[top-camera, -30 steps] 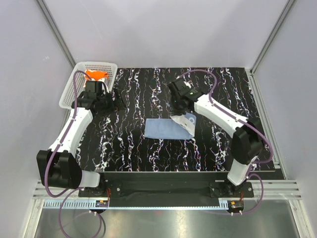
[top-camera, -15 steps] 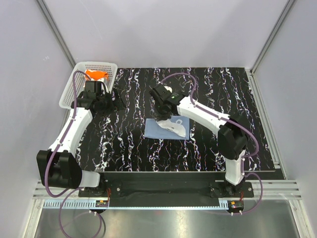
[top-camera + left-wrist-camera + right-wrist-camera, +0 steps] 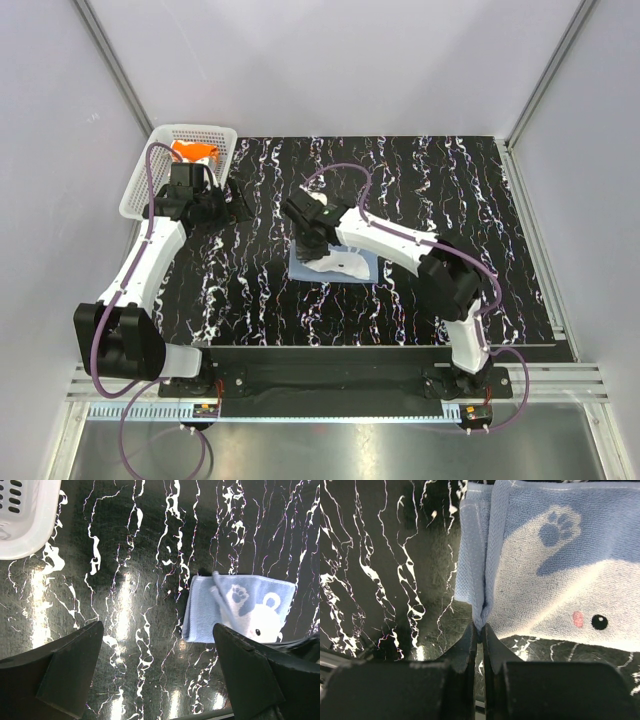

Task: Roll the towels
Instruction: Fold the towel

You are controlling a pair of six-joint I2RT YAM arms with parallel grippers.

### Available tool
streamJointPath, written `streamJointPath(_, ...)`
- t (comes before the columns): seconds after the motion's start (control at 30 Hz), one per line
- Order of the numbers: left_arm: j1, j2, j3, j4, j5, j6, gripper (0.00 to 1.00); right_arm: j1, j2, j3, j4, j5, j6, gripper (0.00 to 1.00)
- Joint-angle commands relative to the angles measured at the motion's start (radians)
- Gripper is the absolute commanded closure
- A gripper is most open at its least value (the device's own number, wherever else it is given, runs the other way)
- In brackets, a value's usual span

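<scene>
The light blue towel (image 3: 365, 266) lies mid-table, its flipped part showing a white cartoon animal with a paw print (image 3: 545, 570). My right gripper (image 3: 312, 244) is shut on a bunched edge of this towel (image 3: 480, 628), held over its left side. In the left wrist view the same towel (image 3: 240, 610) lies ahead to the right. The orange towel (image 3: 192, 152) sits in the white basket. My left gripper (image 3: 238, 205) hangs wide open beside the basket, with only bare table between its fingers (image 3: 156, 630).
The white mesh basket (image 3: 140, 188) stands at the far left corner, its rim at the upper left of the left wrist view (image 3: 25, 527). The black marbled table (image 3: 450, 190) is bounded by grey walls and a metal frame.
My right gripper has carried the blue towel's edge from its right side leftward across the cloth, folding it over and showing the white print. The left arm has not moved.
</scene>
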Motion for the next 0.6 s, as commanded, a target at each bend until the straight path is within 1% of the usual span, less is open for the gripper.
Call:
streamJointPath(0.0,0.009,-0.008,0.044,0.005,0.005,0.013,0.03,0.033,0.024,0.009,0.049,0.0,0.022,1.0)
streamJointPath(0.1,0.011,-0.006,0.044,0.005,0.007,0.013,0.03,0.046,0.053,0.007,0.071,-0.014,0.019,1.0)
streamJointPath(0.17,0.011,-0.006,0.044,0.004,0.007,0.013,0.03,0.049,0.076,0.001,0.091,-0.025,0.022,0.96)
streamJointPath(0.2,0.011,-0.006,0.042,0.004,0.005,0.013,0.03,0.052,0.083,-0.002,0.097,-0.032,0.022,0.93)
streamJointPath(0.23,0.011,-0.003,0.044,0.004,0.005,0.013,0.03,0.058,0.096,-0.005,0.103,-0.034,0.022,0.84)
streamJointPath(0.3,0.011,-0.001,0.044,0.004,0.005,0.013,0.03,0.058,0.109,-0.017,0.126,-0.048,0.022,0.77)
streamJointPath(0.37,0.011,-0.001,0.044,0.005,0.005,0.011,0.03,0.059,0.13,-0.014,0.131,-0.051,0.023,0.68)
streamJointPath(0.43,0.011,0.0,0.042,0.004,0.004,0.011,0.03,0.059,0.145,-0.007,0.134,-0.056,0.017,0.62)
streamJointPath(0.47,0.011,0.0,0.042,0.005,0.005,0.011,0.03,0.059,0.15,0.001,0.134,-0.056,0.016,0.57)
streamJointPath(0.57,0.012,0.003,0.041,0.007,0.001,0.011,0.03,0.059,0.141,0.024,0.122,-0.045,-0.003,0.48)
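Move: The right hand holds the near corner of the blue towel's upper layer; the spot it is bound for, the near left corner of the layer beneath, is about 4 cm to its left, 2 cm back and 7 cm below. The blue towel's middle lies some 6 cm to its right and 2 cm ahead, 7 cm down, and the white basket about 30 cm left, 22 cm ahead and 4 cm lower. From the idle left hand that corner is roughly 11 cm right, 12 cm back and 15 cm down. The right hand, still pinching the near corner of the blue towel's flap, sinks about 6.5 cm while drifting some 3 cm left and 2 cm back, bringing the corner down to the near left corner of the layer beneath. About halfway through this the fingers start to open, and they reach roughly half open around the corner as the hand keeps sinking, letting go of the towel. ##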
